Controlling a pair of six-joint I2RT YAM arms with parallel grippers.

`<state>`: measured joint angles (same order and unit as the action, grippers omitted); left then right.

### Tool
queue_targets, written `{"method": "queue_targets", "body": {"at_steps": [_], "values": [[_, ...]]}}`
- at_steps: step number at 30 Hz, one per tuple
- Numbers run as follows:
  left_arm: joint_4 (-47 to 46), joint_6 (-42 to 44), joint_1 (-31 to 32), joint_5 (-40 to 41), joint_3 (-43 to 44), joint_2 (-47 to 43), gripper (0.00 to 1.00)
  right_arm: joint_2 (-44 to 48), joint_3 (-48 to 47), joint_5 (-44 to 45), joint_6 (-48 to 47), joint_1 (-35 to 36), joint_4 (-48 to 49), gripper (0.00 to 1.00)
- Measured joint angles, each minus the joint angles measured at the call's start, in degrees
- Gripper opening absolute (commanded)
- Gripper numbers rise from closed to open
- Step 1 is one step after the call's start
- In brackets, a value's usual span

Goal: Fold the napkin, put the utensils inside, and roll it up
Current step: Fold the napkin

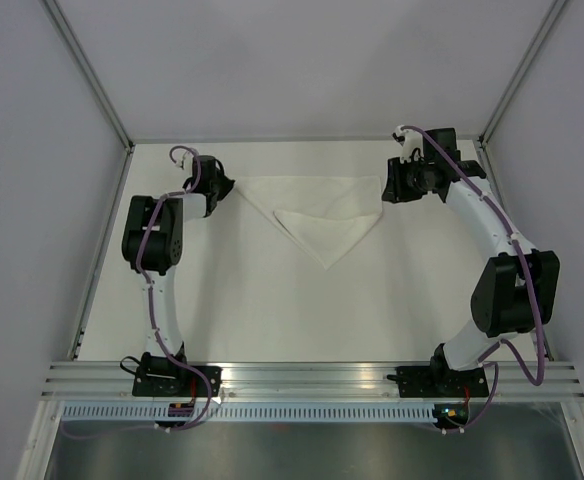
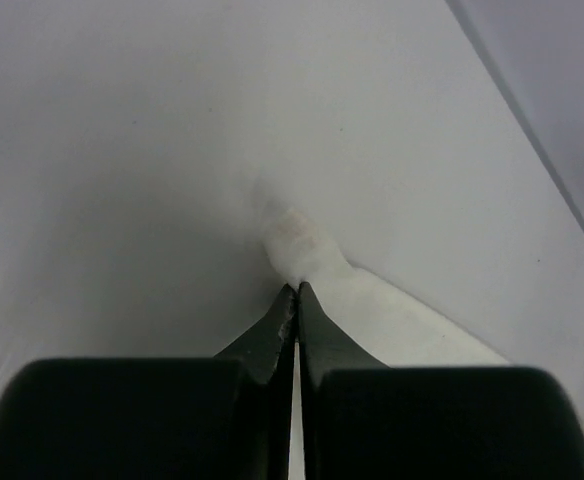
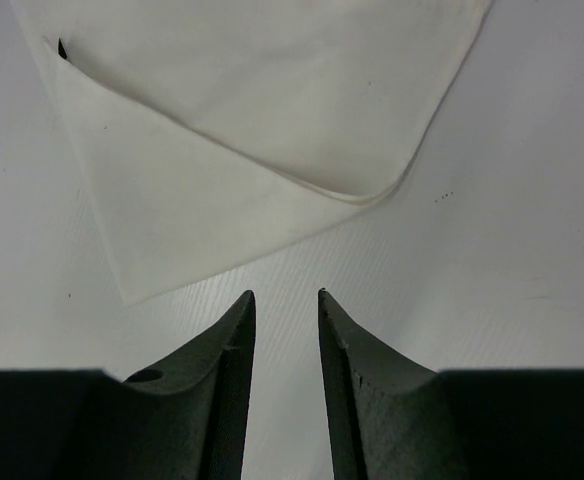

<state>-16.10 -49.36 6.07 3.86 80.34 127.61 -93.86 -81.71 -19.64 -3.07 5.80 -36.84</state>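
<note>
The white napkin point(image 1: 317, 213) lies on the table, folded into a triangle with its point toward the arms. My left gripper point(image 1: 228, 187) is at the napkin's far left corner. In the left wrist view the left gripper point(image 2: 298, 288) is shut on that corner, and the napkin point(image 2: 297, 238) bunches up just past the tips. My right gripper point(image 1: 383, 190) is by the right corner. In the right wrist view the right gripper point(image 3: 286, 295) stands open over bare table, a little short of the napkin point(image 3: 252, 110). The utensils are hidden. A tiny dark speck point(image 3: 62, 48) shows at a fold edge.
White walls and metal frame posts point(image 1: 92, 75) close in the table on three sides. An aluminium rail point(image 1: 302, 378) runs along the near edge, with both arm bases bolted to it. The table edge point(image 2: 532, 130) passes close on the right in the left wrist view.
</note>
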Motion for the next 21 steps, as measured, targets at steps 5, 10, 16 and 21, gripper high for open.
{"method": "queue_targets", "body": {"at_steps": [5, 10, 16, 21], "values": [[-3.8, -0.2, -0.7, 0.1, -7.1, -3.4, 0.02, -0.4, 0.0, 0.0, -0.2, 1.2, 0.0, 0.37], [-7.3, -0.2, -1.8, 0.5, -15.2, -8.8, 0.02, -1.6, 0.0, 0.3, -0.5, 2.9, -0.1, 0.37], [-11.3, 0.0, -2.6, 1.0, -21.8, -14.7, 0.02, -2.8, 0.0, 1.6, -1.3, 6.5, -0.4, 0.36], [-18.8, 1.9, -2.8, -3.9, -22.8, -15.8, 0.02, -3.3, 0.0, 2.0, -1.7, 8.3, -0.4, 0.36]]}}
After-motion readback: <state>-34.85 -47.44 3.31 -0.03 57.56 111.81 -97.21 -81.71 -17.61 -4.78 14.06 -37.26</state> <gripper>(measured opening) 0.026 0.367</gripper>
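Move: The left hand already pinches the napkin's far-left corner, close over the table. The raised tip of the folded flap lies roughly 11 cm to its right and 8 cm back. The napkin's near point is about 22 cm right and 22 cm back, its far-right corner some 37 cm right and 1 cm farther out. From the empty right hand, that near point lies about 11 cm left, 4 cm back and 17 cm below. Back and a little left, staying low, the left hand drags the pinched napkin corner about 6 cm, then lifts it some 5 cm, the wrist tipping its fingers up about 10 degrees as it starts to swing back to the right. The right hand glides about 5 cm left and sinks a little towards the napkin's near point, fingers staying part open, touching nothing. ##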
